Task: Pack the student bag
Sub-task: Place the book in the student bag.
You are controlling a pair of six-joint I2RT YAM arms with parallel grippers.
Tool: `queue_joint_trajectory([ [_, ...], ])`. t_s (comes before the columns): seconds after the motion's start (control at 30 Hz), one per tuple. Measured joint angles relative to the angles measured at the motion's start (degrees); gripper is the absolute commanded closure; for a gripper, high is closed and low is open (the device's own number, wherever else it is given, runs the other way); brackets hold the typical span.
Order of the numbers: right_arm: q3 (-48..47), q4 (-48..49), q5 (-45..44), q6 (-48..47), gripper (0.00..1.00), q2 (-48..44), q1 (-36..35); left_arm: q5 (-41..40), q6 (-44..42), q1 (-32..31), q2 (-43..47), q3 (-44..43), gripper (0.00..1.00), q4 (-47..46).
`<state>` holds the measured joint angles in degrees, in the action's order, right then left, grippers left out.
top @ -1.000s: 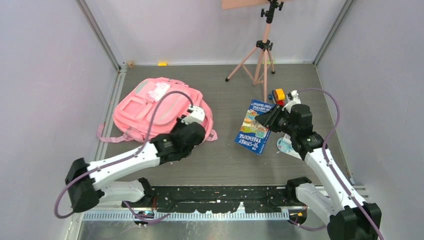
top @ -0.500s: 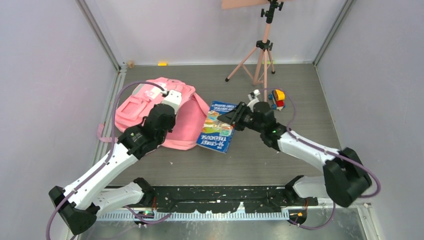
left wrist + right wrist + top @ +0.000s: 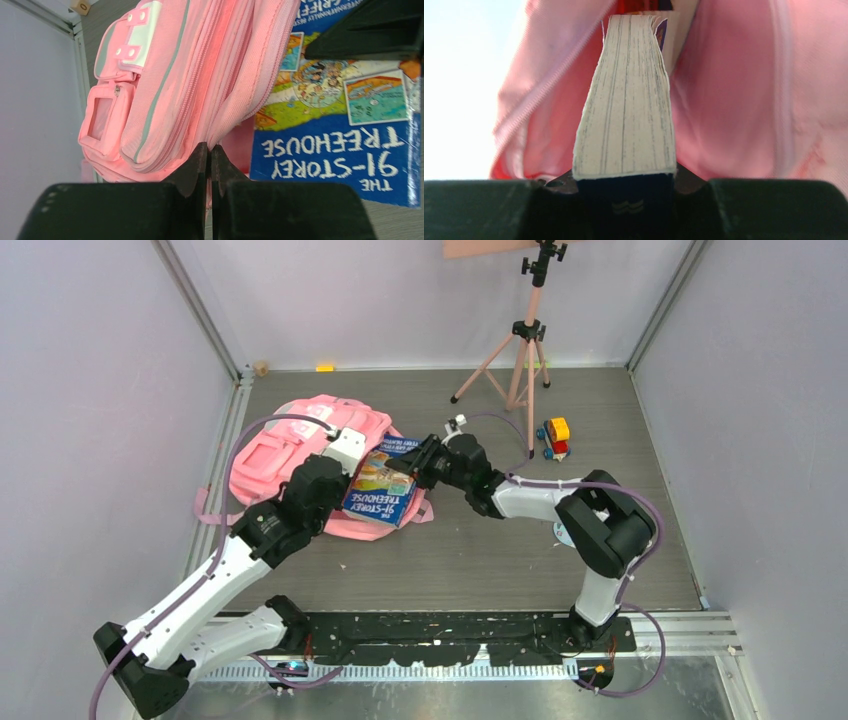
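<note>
The student bag [image 3: 275, 450] is a large pink backpack lying at the left of the floor. My left gripper [image 3: 349, 452] is shut, its tips pinching the pink fabric edge by the bag's opening [image 3: 235, 90]. My right gripper [image 3: 422, 461] is shut on the end of a blue book [image 3: 383, 492] titled "91-Storey Treehouse". The book lies tilted over the bag's right edge. In the right wrist view the book's page edge [image 3: 626, 110] points into the pink fabric of the bag [image 3: 734, 100]. In the left wrist view the book cover [image 3: 340, 145] lies just right of my left gripper [image 3: 210, 149].
A pink tripod [image 3: 523, 345] stands at the back centre-right. A small colourful toy vehicle [image 3: 553, 436] sits right of it on the floor. A pale blue item [image 3: 562, 531] peeks out under the right arm. White walls close in on both sides.
My right arm has swung left with the book, from the right side of the floor to the bag's opening. My left gripper has risen a little at the bag and holds its edge.
</note>
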<state>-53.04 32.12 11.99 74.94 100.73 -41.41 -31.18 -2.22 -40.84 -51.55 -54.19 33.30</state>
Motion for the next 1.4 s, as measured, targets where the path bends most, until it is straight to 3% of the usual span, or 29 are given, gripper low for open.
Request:
queue_joint_trajectory([
  [0.53, -15.47, 4.94, 1.29, 2.43, 0.99, 13.7, -1.62, 1.79, -0.83, 0.09, 0.2, 0.24, 1.0, -0.39],
  [0.9, -23.74, 5.05, -4.15, 1.2, 0.99, 24.11, -4.2, 3.8, -0.74, 0.17, 0.2, 0.66, 1.0, -0.35],
  [1.07, -33.4, 2.71, -7.89, -1.18, 0.73, 29.81, -5.99, 4.85, -0.04, 0.61, 0.2, 0.66, 1.0, -0.48],
  [1.23, -35.56, 1.66, -10.4, -2.78, 0.44, 31.28, -6.86, 5.51, 0.28, 0.85, 0.22, 0.87, 1.0, -0.59],
  [1.4, -31.63, 0.87, -13.07, -7.13, 0.29, 28.55, -7.02, 5.97, 0.33, 1.03, 0.33, 1.16, 1.0, -0.92],
])
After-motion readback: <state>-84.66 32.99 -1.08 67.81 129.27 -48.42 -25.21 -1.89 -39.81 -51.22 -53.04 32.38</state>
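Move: Ahead and to the left of the right hand, which already grips the book, is its place deep in the open bag pocket: roughly 7 cm forward, 12 cm left and 5 cm lower. The packed books lie about 10 cm forward and 16 cm left of this hand, also some 5 cm lower; the flap edge is about 8 cm left, 2 cm back and 4 cm higher. From the left hand, pinching that edge, the pocket place is about 7 cm ahead, straight across and 10 cm below. Carrying the book left and forward under the raised flap, the right hand travels about 15 cm into the bag towards the packed books, rising some 3 cm at first and then dipping about 6 cm. At the end its fingers open and it starts to ease back right; the left hand keeps the flap pinched, sagging only about a centimetre. ##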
